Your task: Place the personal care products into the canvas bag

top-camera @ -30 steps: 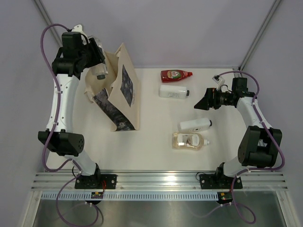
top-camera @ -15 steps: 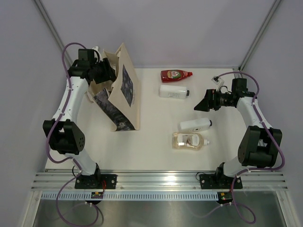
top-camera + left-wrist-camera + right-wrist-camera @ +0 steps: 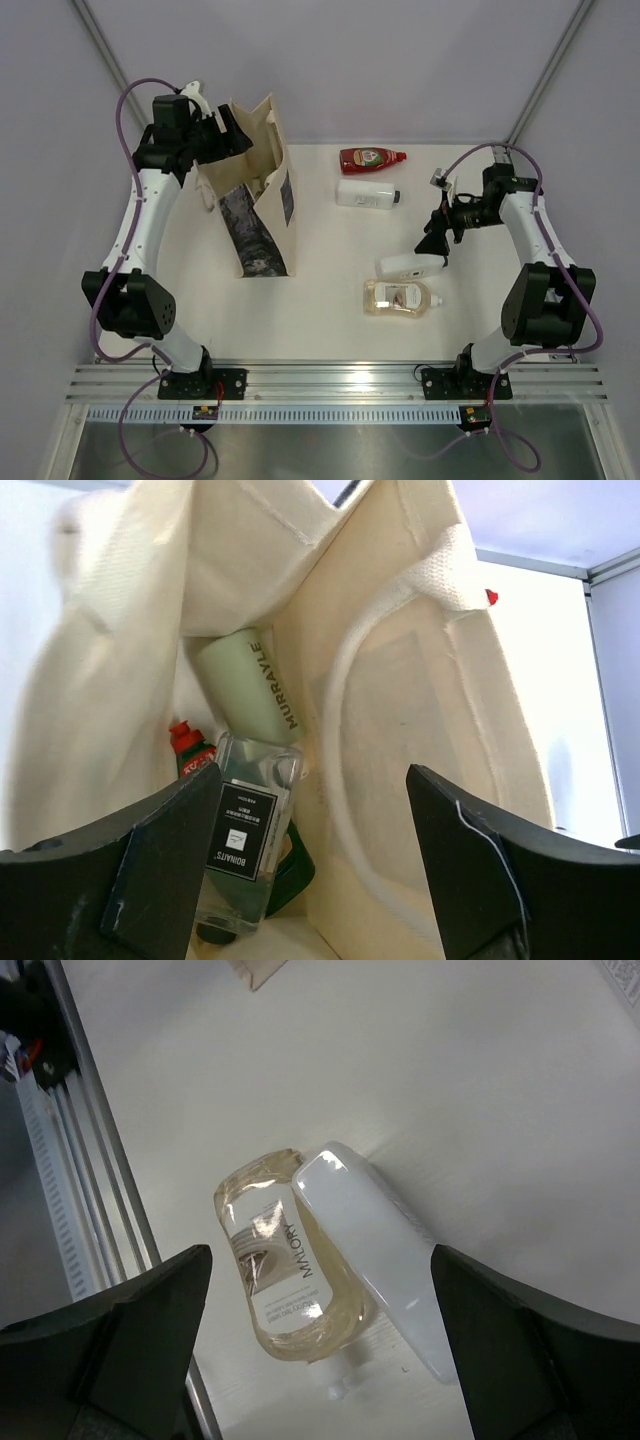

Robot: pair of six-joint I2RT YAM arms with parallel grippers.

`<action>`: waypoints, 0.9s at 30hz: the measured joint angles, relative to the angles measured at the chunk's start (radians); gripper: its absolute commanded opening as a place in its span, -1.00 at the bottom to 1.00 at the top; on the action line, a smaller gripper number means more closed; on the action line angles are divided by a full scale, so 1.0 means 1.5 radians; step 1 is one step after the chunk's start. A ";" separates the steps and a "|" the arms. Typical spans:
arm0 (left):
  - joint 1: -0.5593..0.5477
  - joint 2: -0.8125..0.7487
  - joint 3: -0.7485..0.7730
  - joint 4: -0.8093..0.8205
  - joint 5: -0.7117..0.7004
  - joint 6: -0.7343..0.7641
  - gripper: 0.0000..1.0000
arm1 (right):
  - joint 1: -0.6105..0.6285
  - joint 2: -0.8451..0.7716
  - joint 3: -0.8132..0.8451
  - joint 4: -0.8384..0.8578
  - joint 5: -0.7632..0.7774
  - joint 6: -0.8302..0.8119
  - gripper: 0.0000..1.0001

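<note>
The canvas bag (image 3: 272, 165) stands open at the back left, and my left gripper (image 3: 228, 135) hangs open over its mouth. The left wrist view looks down into the bag (image 3: 400, 700), where a pale olive bottle (image 3: 255, 685), a slim clear bottle (image 3: 245, 830) and a red-capped bottle (image 3: 188, 738) lie; my left gripper (image 3: 315, 865) holds nothing. On the table lie a red bottle (image 3: 372, 158), a white bottle (image 3: 367, 193), a white bottle with a grey cap (image 3: 412, 264) and a clear amber bottle (image 3: 400, 297). My right gripper (image 3: 432, 243) is open above these last two (image 3: 380, 1260), (image 3: 285, 1270).
A dark green shape (image 3: 288, 875) lies at the bottom of the bag beside the clear bottle. A metal rail (image 3: 340, 378) runs along the near table edge, and its end shows in the right wrist view (image 3: 90, 1160). Grey walls close the back and sides.
My left gripper has opened above the bag, and the bag's mouth now gapes wider. My right gripper has swung nearer and tipped down over the grey-capped white bottle.
</note>
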 measured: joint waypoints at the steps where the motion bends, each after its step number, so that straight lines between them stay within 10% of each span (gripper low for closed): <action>1: 0.000 -0.005 0.000 0.000 -0.001 0.003 0.58 | 0.008 0.001 0.003 -0.029 0.012 -0.066 0.99; 8: 0.000 -0.087 -0.006 -0.004 -0.044 0.052 0.97 | 0.096 0.004 -0.033 -0.100 0.159 -0.349 0.99; 19: 0.002 -0.425 -0.194 0.020 -0.133 0.075 0.98 | 0.200 0.123 -0.038 0.063 0.360 -0.371 0.97; 27: 0.003 -0.564 -0.332 -0.001 -0.203 0.034 0.98 | 0.237 0.159 -0.046 0.130 0.428 -0.322 0.29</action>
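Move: The white bottle lies under my right hand, some 2 cm ahead, 1 cm to the left and about 15 cm down. The amber bottle is roughly 8 cm nearer my base than it and 2 cm farther left; the second white bottle is about 18 cm beyond it and 11 cm farther left. My left hand is at the mouth of the canvas bag, whose middle is about 4 cm back, 4 cm right and 16 cm below; the first white bottle lies roughly 14 cm back, 43 cm right and 28 cm below that hand. I sink my right hand about 14 cm onto the white bottle, easing back a few centimetres and then forward again while the wrist swings some 50 degrees so the open fingers point steeply down; at the end they start closing around its sides. My empty left hand opens fully and withdraws from the bag, up and back, then sinks a little while still drawing back and left, some 19 cm back in all. ##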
